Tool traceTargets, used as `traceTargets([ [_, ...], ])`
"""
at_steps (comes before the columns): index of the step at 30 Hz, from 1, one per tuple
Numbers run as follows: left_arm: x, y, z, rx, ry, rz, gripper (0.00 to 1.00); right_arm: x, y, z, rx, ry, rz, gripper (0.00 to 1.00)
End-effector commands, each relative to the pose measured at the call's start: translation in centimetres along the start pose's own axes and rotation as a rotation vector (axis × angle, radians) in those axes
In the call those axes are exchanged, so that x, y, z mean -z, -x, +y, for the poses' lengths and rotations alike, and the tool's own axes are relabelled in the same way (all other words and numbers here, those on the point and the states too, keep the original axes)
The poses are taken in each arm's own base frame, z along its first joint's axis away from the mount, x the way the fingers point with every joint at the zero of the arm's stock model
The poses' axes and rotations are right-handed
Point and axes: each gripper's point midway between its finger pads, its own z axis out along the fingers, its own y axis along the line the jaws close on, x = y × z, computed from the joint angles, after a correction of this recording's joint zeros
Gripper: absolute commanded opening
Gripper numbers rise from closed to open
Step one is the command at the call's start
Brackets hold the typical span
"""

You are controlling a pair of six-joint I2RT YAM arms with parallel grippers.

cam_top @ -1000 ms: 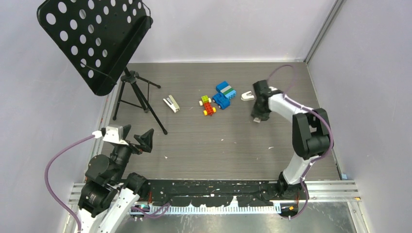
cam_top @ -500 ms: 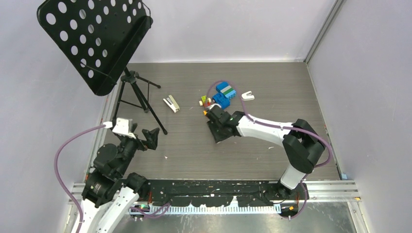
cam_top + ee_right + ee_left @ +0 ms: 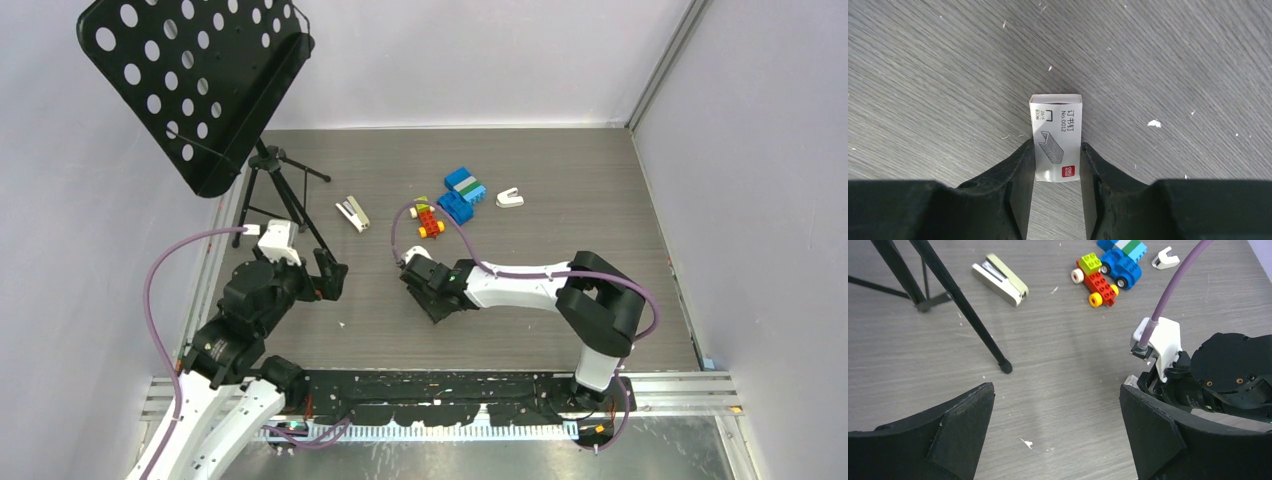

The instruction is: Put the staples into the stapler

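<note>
The stapler point(image 3: 352, 213) point(image 3: 999, 279), white with a beige top, lies flat at the back left of centre, apart from both arms. My right gripper point(image 3: 1057, 145) point(image 3: 436, 304) sits low over the middle of the table, shut on a small white staple box point(image 3: 1055, 131) printed with a staple drawing and a red logo. The box lies flat between the fingers. No loose staples show; any strip is hidden. My left gripper point(image 3: 1056, 388) point(image 3: 328, 276) hovers wide open over bare table left of the right gripper, holding nothing.
A black music stand point(image 3: 190, 80) on a tripod point(image 3: 285, 195) stands at the back left, one leg point(image 3: 968, 315) close to my left gripper. Toy brick cars point(image 3: 428, 218) point(image 3: 462, 194) and a small white claw-shaped piece point(image 3: 509, 198) lie at the back centre.
My right arm swung from the back right to the table's middle, leftward and nearer, with the box between its fingers. My left arm reached forward and right, still open.
</note>
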Motion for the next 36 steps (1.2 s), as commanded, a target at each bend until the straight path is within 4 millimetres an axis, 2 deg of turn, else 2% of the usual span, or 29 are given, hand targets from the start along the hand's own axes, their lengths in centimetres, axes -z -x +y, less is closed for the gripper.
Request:
traceTargets([
  [1,-0.3,-0.6,-1.0,0.099,-0.022,0.052,0.98,-0.2,-0.1,-0.1,0.018,-0.021,-0.025,0.44],
  [5,-1.0,-2.1,-1.2,0.148,-0.026,0.092,0.98,-0.1,-0.5,-0.7,0.023,-0.046,-0.019,0.55],
  [9,-1.9,-3.5,-2.0,0.216,-0.055,0.13,0.98,0.1,-1.0,-1.6,0.02,-0.087,-0.024,0.59],
  [22,-5.8,-7.7,-6.2,0.393,-0.226,0.318,0.98,1.4,-0.6,-4.7,-0.061,-0.244,-0.097,0.6],
  [30,-8.5,-10.6,-8.0,0.52,-0.258,0.407,0.99,2.6,-0.5,-5.0,-0.145,-0.219,-0.172,0.6],
  [34,-9.6,-11.8,-8.8,0.556,-0.248,0.43,0.99,4.3,0.7,-4.4,-0.227,-0.138,-0.265,0.61],
  [36,-10.3,-11.7,-9.2,0.582,-0.248,0.414,0.96,5.0,1.2,-4.3,-0.283,-0.103,-0.308,0.63],
])
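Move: Between the right fingers, low at the table, is the staples box, its middle about 1 cm ahead and 1 cm left of that hand. From the wide-open left hand the box lies some 18 cm right, 3 cm back and 22 cm below. The stapler is about 12 cm ahead of the left hand and 3 cm to its right, the red toy car 10 cm ahead and 16 cm right, and the stand's foot almost straight beneath, all at table level. Letting go of the staples box, the right fingers open and the hand draws off about 6 cm to the right, staying low until it lifts a couple of centimetres at the end. Meanwhile the left hand, fingers still wide open, sinks about 14 cm and swings some 11 cm right towards the box, its fingers tipping down and turning to the right without reaching it. ##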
